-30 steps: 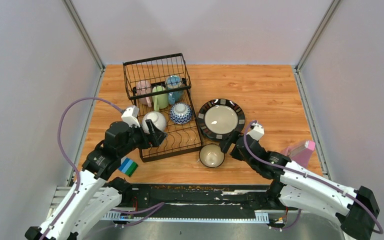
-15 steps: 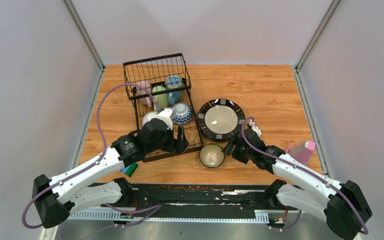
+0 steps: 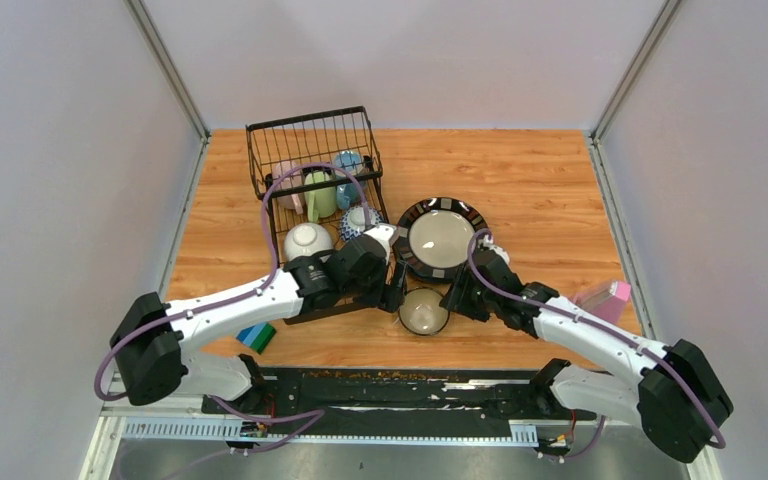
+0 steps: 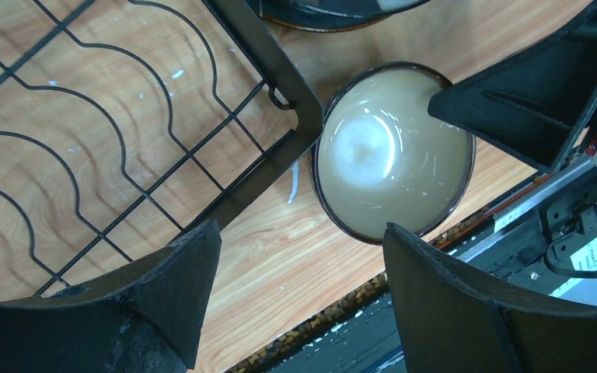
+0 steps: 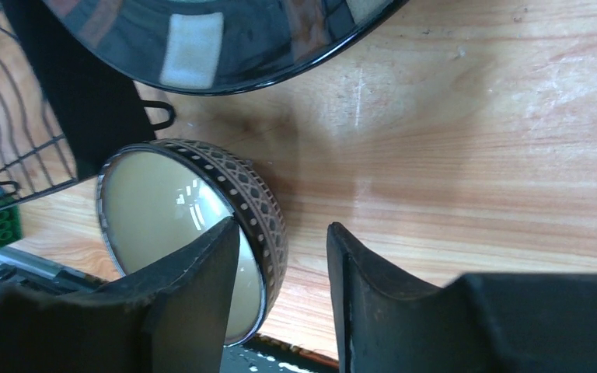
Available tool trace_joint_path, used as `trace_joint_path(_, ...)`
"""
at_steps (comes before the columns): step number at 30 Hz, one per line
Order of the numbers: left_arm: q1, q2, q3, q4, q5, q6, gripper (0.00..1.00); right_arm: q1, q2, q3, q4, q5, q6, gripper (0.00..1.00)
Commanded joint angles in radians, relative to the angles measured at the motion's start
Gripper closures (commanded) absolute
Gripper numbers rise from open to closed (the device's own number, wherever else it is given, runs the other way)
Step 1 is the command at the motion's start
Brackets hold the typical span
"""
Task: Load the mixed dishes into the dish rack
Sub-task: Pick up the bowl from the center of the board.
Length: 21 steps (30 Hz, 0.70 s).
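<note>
A dark patterned bowl [image 3: 423,311] with a cream inside sits on the table just off the front right corner of the black wire dish rack [image 3: 300,140]. My right gripper [image 3: 457,297] is open and straddles the bowl's right rim [image 5: 268,225]: one finger [image 5: 202,280] is inside and the other [image 5: 373,295] is outside, with a gap. My left gripper [image 3: 395,290] is open and empty, hovering above the rack corner [image 4: 280,85] and the bowl [image 4: 392,151]. A black-rimmed cream plate [image 3: 442,238] lies behind the bowl.
The rack holds a white bowl [image 3: 308,240], a blue patterned bowl [image 3: 358,220], and green [image 3: 320,193], pink [image 3: 288,180] and blue [image 3: 348,168] mugs. A stack of blue and green toy bricks lies front left of the rack. A pink container [image 3: 605,303] stands at the right edge.
My left arm has swung right from the white bowl in the rack to the rack's front right corner. My right gripper has moved down onto the dark bowl's rim.
</note>
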<state>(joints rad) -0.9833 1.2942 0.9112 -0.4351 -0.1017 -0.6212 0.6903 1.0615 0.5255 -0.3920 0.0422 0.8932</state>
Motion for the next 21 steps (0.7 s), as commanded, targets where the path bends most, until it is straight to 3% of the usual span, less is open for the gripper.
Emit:
trace_joint_path(1, -0.013, 0.04, 0.054, 0.026, 0.035, 0.017, 0.17, -0.005, 0.056, 0.028, 0.04, -0.01, -0.089, 0.59)
trace_joint_path(4, -0.016, 0.067, 0.059, 0.025, 0.047, 0.02, 0.17, -0.005, 0.08, 0.042, 0.041, -0.025, -0.108, 0.74)
trace_joint_path(10, -0.018, 0.085, 0.057, 0.028, 0.057, 0.014, 0.17, -0.004, 0.071, 0.053, 0.045, -0.059, -0.143, 0.77)
trace_joint_path(16, -0.018, 0.088, 0.039, 0.07, 0.092, -0.001, 0.17, -0.003, 0.021, 0.033, 0.046, -0.064, -0.171, 0.99)
trace_joint_path(21, -0.018, 0.104, 0.035, 0.105, 0.134, -0.011, 0.17, -0.003, -0.046, 0.004, 0.046, -0.078, -0.158, 1.0)
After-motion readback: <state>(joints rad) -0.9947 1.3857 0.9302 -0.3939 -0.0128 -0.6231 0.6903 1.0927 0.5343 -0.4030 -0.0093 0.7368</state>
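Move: The bowl's middle lies about 5 cm to my right hand's left, 2 cm back and 3 cm below, its right rim between my parted fingers. The plate is some 12 cm ahead of that hand and 2 cm left, 5 cm lower; the dish rack's middle is about 13 cm ahead and 22 cm left, roughly level. From my left hand the bowl is about 6 cm right, 2 cm back and 10 cm down. I close my right fingers from about half open until they pinch the bowl's right rim, one finger inside and one outside, while that hand sinks about 1.5 cm, turns some 10 degrees counter-clockwise, then eases up slightly. My open left hand moves about 2 cm right and dips nearly as far, towards the bowl, without taking hold. ##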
